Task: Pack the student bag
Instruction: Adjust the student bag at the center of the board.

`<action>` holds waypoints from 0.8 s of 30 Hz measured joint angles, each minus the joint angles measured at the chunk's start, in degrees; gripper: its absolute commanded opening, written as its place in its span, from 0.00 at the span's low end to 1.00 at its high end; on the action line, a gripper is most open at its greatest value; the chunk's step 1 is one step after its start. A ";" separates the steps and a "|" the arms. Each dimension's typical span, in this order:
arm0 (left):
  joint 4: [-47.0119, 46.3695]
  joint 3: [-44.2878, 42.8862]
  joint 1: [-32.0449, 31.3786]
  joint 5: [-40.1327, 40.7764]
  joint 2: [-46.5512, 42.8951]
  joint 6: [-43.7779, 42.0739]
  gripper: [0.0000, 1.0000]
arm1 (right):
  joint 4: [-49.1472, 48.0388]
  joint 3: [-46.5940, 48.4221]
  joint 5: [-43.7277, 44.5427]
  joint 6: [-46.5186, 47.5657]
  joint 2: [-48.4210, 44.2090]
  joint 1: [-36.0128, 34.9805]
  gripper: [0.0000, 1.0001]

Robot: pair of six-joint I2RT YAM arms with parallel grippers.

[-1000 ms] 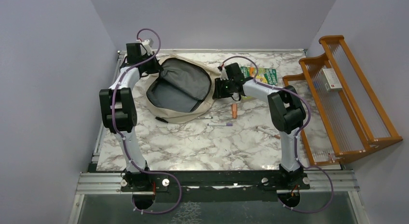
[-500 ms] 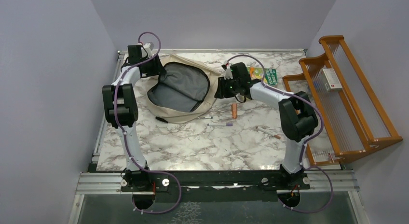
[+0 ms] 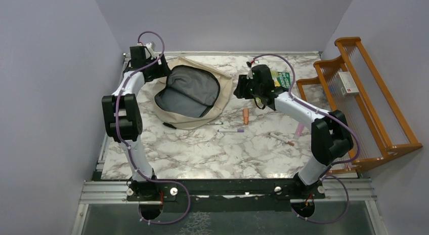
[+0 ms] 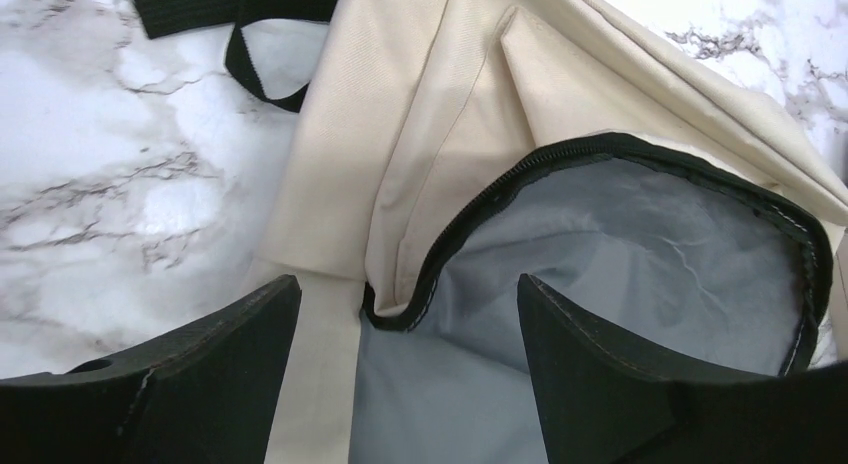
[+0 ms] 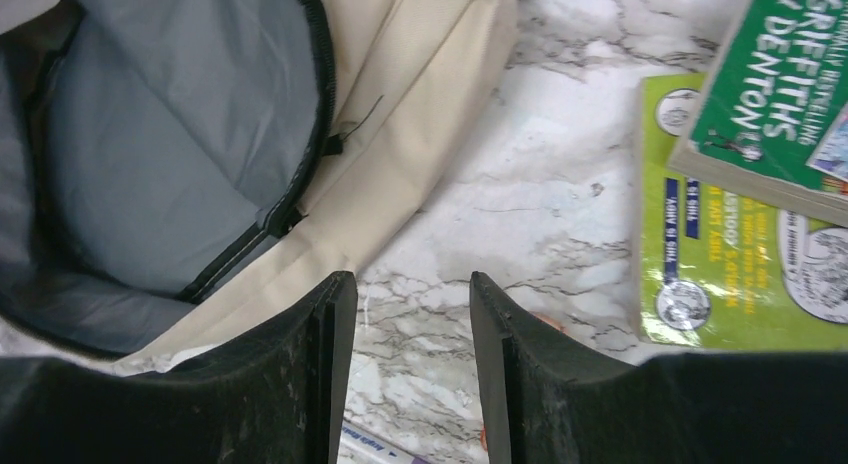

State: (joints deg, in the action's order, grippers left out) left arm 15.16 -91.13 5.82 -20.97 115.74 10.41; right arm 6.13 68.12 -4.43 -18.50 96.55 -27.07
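Observation:
The student bag [image 3: 189, 95], beige with black zipper trim, lies at the back left of the table with its mouth gaping and the grey lining showing. My left gripper [image 3: 161, 73] hovers at the bag's back-left rim. In the left wrist view that gripper [image 4: 408, 284] is open, its jaws standing wide on either side of the zipper edge of the bag [image 4: 450, 104] without touching it. My right gripper [image 3: 238, 88] hangs just right of the bag. In the right wrist view it [image 5: 412, 279] is open over bare marble, beside the bag [image 5: 180, 134].
Two books [image 3: 275, 79] lie stacked at the back right, a green one [image 5: 790, 74] on a lime one [image 5: 740, 234]. An orange marker [image 3: 246, 115], a purple pen [image 3: 231, 130] and another pen [image 3: 281, 139] lie mid-table. A wooden rack [image 3: 364, 98] stands along the right edge.
My left gripper has opened and let go of the bag's rim. The right arm has drawn back to the right, off the bag's edge, and its jaws have widened a little.

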 measured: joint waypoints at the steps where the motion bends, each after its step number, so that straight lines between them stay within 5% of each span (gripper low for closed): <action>1: -0.28 0.70 0.00 0.44 -0.79 0.15 0.79 | 0.02 -0.13 1.09 -0.26 -0.24 0.07 0.52; 7: -4.39 7.82 -0.68 2.40 -8.96 1.86 0.56 | 0.87 -0.17 7.50 -2.67 -0.33 0.57 0.55; 16: -8.61 9.73 -9.35 0.98 -7.56 3.41 0.56 | 2.54 -0.83 12.81 -5.35 -0.57 2.21 0.66; 24: -9.99 10.80 -13.77 -0.76 -6.64 4.52 0.60 | 4.00 -3.04 14.25 -6.43 -2.51 10.56 0.74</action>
State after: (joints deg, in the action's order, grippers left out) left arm 5.17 -80.34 -7.94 -21.74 109.10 14.94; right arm 10.13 65.08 9.82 -24.93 94.04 -16.51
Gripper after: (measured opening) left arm 0.581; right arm 0.700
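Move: The open student bag's middle lies about 13 cm to the left hand's right, 10 cm back and 10 cm below. From the right hand, the treehouse book lies some 19 cm right, 6 cm ahead and 11 cm below; the lime book beneath it is 18 cm right and about level. The orange marker is roughly 5 cm right and 13 cm back of that hand. Both empty hands sweep some 13 cm right, left partly closing over the bag, right opening, turning clockwise towards the books. ##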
